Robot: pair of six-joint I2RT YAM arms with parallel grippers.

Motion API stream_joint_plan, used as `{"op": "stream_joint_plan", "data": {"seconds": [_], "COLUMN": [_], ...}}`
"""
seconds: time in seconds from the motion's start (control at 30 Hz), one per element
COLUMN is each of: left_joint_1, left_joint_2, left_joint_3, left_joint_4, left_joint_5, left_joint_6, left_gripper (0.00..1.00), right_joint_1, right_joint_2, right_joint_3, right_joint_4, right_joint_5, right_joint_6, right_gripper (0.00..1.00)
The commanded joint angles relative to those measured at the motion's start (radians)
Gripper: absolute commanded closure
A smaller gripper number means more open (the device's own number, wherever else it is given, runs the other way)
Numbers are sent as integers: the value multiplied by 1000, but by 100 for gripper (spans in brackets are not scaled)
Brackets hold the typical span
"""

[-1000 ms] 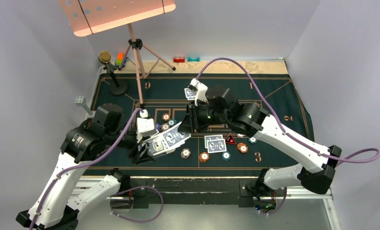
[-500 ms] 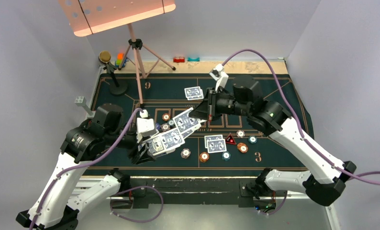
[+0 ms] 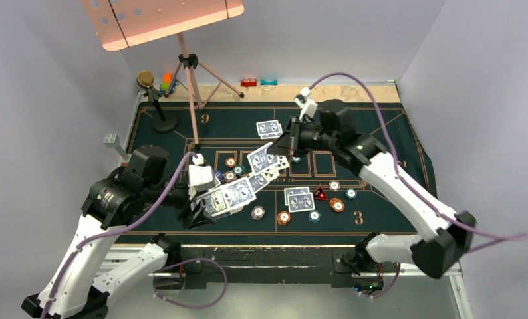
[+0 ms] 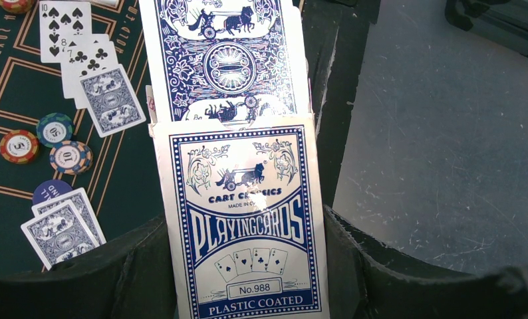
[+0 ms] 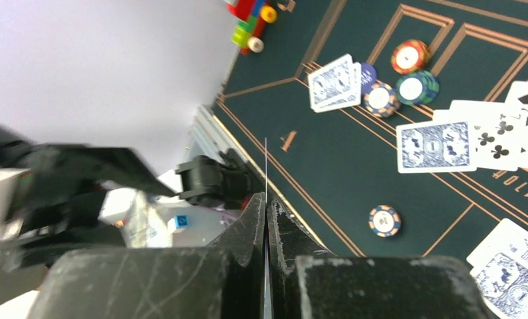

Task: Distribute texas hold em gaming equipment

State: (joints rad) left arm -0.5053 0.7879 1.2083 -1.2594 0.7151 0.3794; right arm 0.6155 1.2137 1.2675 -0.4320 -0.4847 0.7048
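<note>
My left gripper is shut on a blue-and-white playing card box, with the deck sticking out of its top. My right gripper is shut on a single card that shows edge-on in its wrist view. From above, this blue-backed card hangs over the mat's middle. Face-up cards and a face-down one lie below it. Card pairs lie at the back and front. Chips and a red triangular marker are scattered at the front.
The dark green mat covers the table. A tripod carrying a pink board and a small round-based stand rise at the back left, near stacked toy blocks. Another card pair lies beside a blue disc and chips.
My right gripper closed on a card at the deck and pulled it away toward the back right, uncovering the row of cards on the mat. The left arm held still.
</note>
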Motion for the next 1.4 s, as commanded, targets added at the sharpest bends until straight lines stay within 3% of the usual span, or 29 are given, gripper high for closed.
{"op": "stream_joint_plan", "data": {"seconds": [0.0, 0.33, 0.57, 0.6, 0.67, 0.83, 0.9, 1.13, 1.37], "left_joint_1": [4, 4, 4, 4, 5, 4, 4, 4, 4], "left_joint_2": [-8, -1, 6, 7, 5, 4, 4, 38, 62], "left_joint_3": [9, 12, -4, -4, -5, -23, -37, -84, -105], "left_joint_4": [8, 1, 12, 11, 11, 22, 32, 71, 117], "left_joint_5": [35, 38, 42, 43, 41, 42, 42, 33, 29], "left_joint_6": [14, 21, 21, 21, 22, 22, 21, 12, 2], "left_gripper": [100, 100, 100, 100, 100, 100, 100, 100, 100], "right_joint_1": [0, 10, 56, 61, 72, 78, 78, 144, 283], "right_joint_2": [161, 537, 682, 695, 704, 616, 535, 274, 149], "right_joint_3": [-83, -118, -87, -80, -68, -61, -65, -35, -73], "right_joint_4": [146, 421, 391, 358, 290, 137, 102, -88, -203], "right_joint_5": [-18, -53, 33, 65, 151, 318, 349, 506, 632], "right_joint_6": [-50, -39, -59, -66, -80, -112, -120, -157, -121], "right_gripper": [100, 100, 100, 98, 83, 46, 38, 32, 33]}}
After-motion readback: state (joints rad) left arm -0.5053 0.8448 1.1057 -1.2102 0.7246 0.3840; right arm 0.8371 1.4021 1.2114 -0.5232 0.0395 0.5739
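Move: The right hand, holding one face-down card by its edge, is bound for bare felt at the near-left end of the fanned row: about 9 cm left of the hand, 3 cm ahead and 30 cm below. The row's last face-down card lies some 2 cm right of that spot and 4 cm farther out; the nearer chip stack 8 cm back and 2 cm right of it. From the left hand the spot lies about 17 cm ahead, 10 cm right and 25 cm down. The right arm drops the held card quickly, nearly 30 cm down while drifting about 6 cm forward and 6 cm left, tipping its fingers some 30 degrees more steeply towards the table, and opens them wide low over the felt beside the row's last face-down card. It then climbs clear by roughly 16 cm, easing right and a little back with empty open fingers, while the left hand keeps its grip on the boxed deck and late on sinks about 3 cm with a slight tilt. ##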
